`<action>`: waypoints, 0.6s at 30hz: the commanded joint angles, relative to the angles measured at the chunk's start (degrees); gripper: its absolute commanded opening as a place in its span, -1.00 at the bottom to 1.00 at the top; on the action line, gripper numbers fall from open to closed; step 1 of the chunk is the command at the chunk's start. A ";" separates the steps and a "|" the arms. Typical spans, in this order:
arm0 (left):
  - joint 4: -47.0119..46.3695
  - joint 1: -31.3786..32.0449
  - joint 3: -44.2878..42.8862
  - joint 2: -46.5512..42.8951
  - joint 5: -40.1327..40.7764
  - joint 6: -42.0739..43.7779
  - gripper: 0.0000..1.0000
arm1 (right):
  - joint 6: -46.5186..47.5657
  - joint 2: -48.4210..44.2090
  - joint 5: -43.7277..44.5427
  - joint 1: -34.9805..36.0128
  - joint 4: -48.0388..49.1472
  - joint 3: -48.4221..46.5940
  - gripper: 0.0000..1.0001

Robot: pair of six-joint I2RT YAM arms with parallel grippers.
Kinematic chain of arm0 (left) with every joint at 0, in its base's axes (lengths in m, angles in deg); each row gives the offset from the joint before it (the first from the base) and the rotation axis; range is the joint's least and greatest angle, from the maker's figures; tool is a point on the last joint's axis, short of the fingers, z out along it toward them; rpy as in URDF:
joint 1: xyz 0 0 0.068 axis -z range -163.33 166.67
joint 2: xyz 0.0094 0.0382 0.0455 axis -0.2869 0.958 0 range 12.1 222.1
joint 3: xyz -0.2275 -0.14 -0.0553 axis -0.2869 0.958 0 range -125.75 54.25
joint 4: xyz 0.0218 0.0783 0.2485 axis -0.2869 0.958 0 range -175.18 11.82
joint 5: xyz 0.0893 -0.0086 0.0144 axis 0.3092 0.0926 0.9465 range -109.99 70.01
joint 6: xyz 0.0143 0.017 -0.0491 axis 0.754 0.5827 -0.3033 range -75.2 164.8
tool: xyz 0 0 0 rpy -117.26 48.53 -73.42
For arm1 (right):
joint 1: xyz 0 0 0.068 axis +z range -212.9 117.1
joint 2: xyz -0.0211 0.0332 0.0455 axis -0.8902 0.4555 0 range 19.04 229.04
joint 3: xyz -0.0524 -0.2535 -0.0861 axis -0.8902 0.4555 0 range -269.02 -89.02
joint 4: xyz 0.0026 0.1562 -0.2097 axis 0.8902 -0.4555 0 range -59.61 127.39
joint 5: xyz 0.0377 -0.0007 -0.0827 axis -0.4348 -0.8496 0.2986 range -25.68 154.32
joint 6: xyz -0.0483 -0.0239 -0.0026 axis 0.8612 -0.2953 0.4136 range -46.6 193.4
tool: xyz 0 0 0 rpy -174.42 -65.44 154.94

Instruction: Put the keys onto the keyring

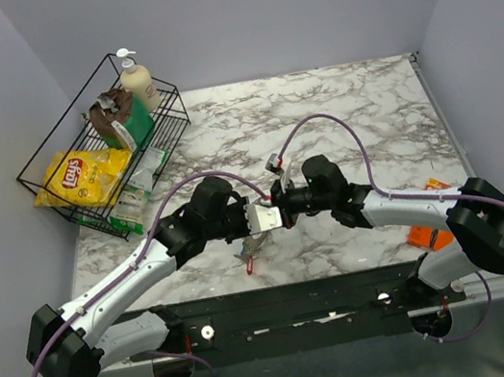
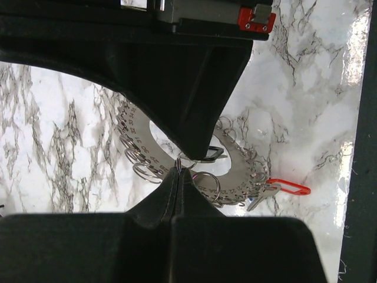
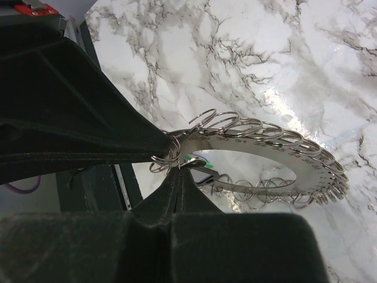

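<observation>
The keyring (image 1: pixel 260 220) is a flat numbered metal hoop hung with many small split rings, and it is held in the air between both arms. My left gripper (image 2: pixel 178 171) is shut on one split ring at the hoop's (image 2: pixel 238 177) inner edge. My right gripper (image 3: pixel 178 170) is shut on a thin metal key with a dark looped head (image 3: pixel 213 173), tip to tip with the left fingers (image 3: pixel 141 144). A green scrap (image 3: pixel 189 158) shows just behind it. A red-headed key (image 2: pixel 287 187) hangs from the hoop's rim, also visible in the top view as the red key (image 1: pixel 249 265).
A wire basket (image 1: pixel 46 181) holding snack bags and a pump bottle (image 1: pixel 138 80) stands at the back left. Orange flat pieces (image 1: pixel 428 235) lie near the right arm's base. The dark mounting rail (image 1: pixel 292 303) runs along the near edge.
</observation>
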 commanded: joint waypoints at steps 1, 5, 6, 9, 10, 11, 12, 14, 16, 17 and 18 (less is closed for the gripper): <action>-0.36 -0.38 -0.72 0.06 -0.60 -1.82 -1.00 | 0.22 -1.75 0.48 0.19 0.32 1.40 -0.97; -0.54 -0.38 -0.90 -0.64 -0.43 -3.49 -1.00 | 0.93 -4.21 1.53 0.19 -0.47 2.02 -0.84; -0.89 -0.38 -0.81 -0.91 -0.43 -4.02 -1.00 | 1.45 -5.52 1.97 0.27 -0.82 2.19 -0.70; -2.99 -0.38 -0.11 -2.22 -0.34 -5.77 -1.00 | 1.98 -7.55 2.67 0.19 -1.88 2.81 -0.34; -4.13 -0.38 0.42 -3.01 -0.51 -6.04 -1.00 | 2.07 -8.51 3.02 0.19 -1.97 3.07 -0.25; -4.58 -0.29 0.68 -3.28 -0.25 -6.30 -1.00 | 2.24 -8.87 3.20 0.19 -2.14 3.16 -0.16; -5.02 -0.29 0.86 -3.54 -0.25 -6.39 -1.00 | 2.33 -9.13 3.37 0.19 -2.41 3.25 -0.04; -5.63 -0.38 0.95 -4.16 0.10 -6.57 -1.00 | 2.16 -9.40 3.47 0.19 -2.50 3.51 0.03; -5.72 -0.38 0.69 -4.25 -0.07 -6.92 -1.00 | 2.51 -9.49 2.94 0.19 -2.50 3.60 0.12; -5.72 -0.29 0.51 -4.34 -0.25 -7.10 -1.00 | 2.51 -9.75 2.94 0.27 -2.50 3.69 0.15; -5.72 -0.29 0.33 -4.42 -0.34 -7.36 -1.00 | 3.03 -10.10 3.02 0.19 -2.50 3.86 0.18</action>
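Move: Both closed pairs of fingertips meet over the keyring. The black key lies right by the tips, about 1 cm to the left hand's right and 1 cm below it; from the right hand it is about 1 cm left and 1 cm below. The keyring's middle is roughly 1 cm back, 2 cm left and 5 cm below the left hand, and the red key some 6 cm back, 4 cm left and 7 cm down from it. The right fingers let go of the black key's end, opening to a little over half, and the right hand lifts clear, up some 3 cm and about 1.5 cm to the right. The left fingers stay shut on the small ring beside the key and begin raising the keyring, up about 1.5 cm with a slight tilt of the wrist. ##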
